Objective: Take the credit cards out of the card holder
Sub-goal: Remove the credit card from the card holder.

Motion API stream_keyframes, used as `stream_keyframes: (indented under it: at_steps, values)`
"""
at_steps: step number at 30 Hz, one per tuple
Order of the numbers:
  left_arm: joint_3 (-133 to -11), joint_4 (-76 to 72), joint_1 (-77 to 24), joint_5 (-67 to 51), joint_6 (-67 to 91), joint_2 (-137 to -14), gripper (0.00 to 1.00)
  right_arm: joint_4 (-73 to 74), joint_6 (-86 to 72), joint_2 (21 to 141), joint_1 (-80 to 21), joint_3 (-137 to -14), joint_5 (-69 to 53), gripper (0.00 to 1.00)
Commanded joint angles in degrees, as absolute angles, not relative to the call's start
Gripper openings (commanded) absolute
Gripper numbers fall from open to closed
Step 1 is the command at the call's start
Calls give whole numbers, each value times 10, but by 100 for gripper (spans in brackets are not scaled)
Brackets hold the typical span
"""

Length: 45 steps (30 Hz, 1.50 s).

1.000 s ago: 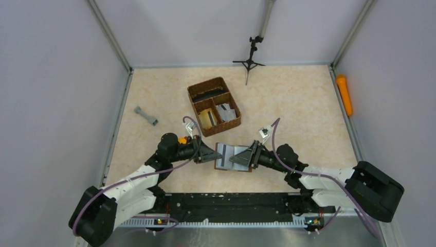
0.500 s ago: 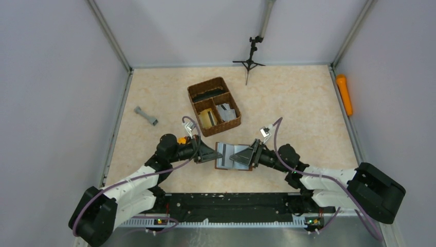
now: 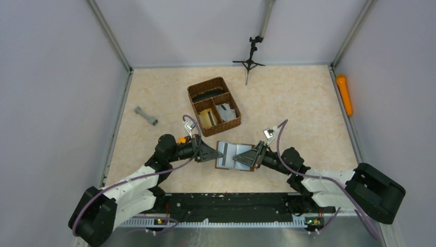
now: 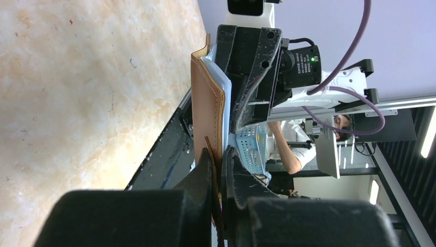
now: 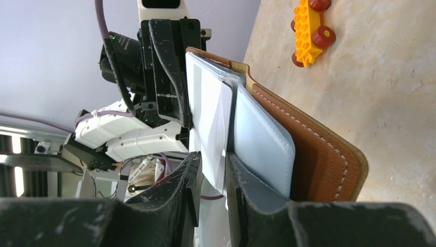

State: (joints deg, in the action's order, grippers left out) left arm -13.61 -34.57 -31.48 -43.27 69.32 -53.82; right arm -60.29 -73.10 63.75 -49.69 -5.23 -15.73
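Note:
The brown leather card holder (image 3: 232, 156) is held open above the table between both arms, its grey-silver inside facing up. My left gripper (image 3: 210, 153) is shut on its left edge; the left wrist view shows the leather (image 4: 206, 105) pinched between the left gripper's (image 4: 221, 157) jaws. My right gripper (image 3: 250, 156) reaches over the right half. In the right wrist view a pale credit card (image 5: 210, 116) sticks out of a grey pocket (image 5: 262, 144). It runs between the right gripper's (image 5: 213, 160) jaws, which are drawn in against it.
A brown woven basket (image 3: 225, 126) with compartments stands just beyond the card holder. A yellow toy brick with red wheels (image 5: 310, 28) lies near the left wrist. A grey dumbbell-shaped piece (image 3: 146, 116) lies to the left. An orange object (image 3: 344, 94) lies along the right wall and a black tripod (image 3: 249, 60) stands at the back.
The right gripper's jaws have narrowed onto the card, and its wrist has shifted slightly right and lifted. The left gripper and the card holder have also lifted slightly.

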Motion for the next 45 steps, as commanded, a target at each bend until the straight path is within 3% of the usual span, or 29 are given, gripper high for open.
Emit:
stream_keyframes:
  at_steps: [1,7,11,24,33,40,45]
  values:
    - [-137,-399,-328,-446,700,-538,0,-700,-740,628,-498,-68,-177,24]
    - [-139,-397,-332,-443,695,-551,0,-702,-742,628,-498,-64,-172,0]
    - [-143,-382,-332,-437,688,-548,0,-671,-743,611,-494,-52,-153,0]
    - [-144,-304,-330,-386,656,-505,0,-320,-667,455,-454,-73,-107,0]
    - [-134,-313,-326,-352,669,-488,0,-294,-655,450,-448,-86,-114,0]
    - [-187,-111,-325,-283,593,-471,0,-262,-624,460,-432,-110,-122,0]
    - [-173,-168,-326,-300,612,-489,0,-218,-568,504,-419,-169,-151,0]
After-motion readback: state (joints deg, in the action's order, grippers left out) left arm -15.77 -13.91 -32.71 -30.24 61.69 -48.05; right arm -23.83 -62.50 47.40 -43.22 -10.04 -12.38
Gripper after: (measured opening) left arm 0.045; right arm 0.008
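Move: Almost at the right fingertips, part-open around its inner edge, is the credit card with the dark stripe; its middle lies some 2 cm left of this hand and level with it. The card holder, held open in the air, has its middle about 1 cm ahead. The basket sits on the table roughly 21 cm ahead and 8 cm left, the toy car 4 cm ahead and 20 cm left, both about 11 cm lower. For the left hand, already pinching the holder's left edge, the card is about 3 cm right. Closing its fingers on the card's inner edge, the right hand then draws the card about 4 cm to the right, sinking about as much and drifting forward, with its fingertips dipping some 15 degrees. The left hand keeps its pinch on the holder, sinks nearly 4 cm alongside and late on backs off a little to the left and forward, its tips also dipping. ##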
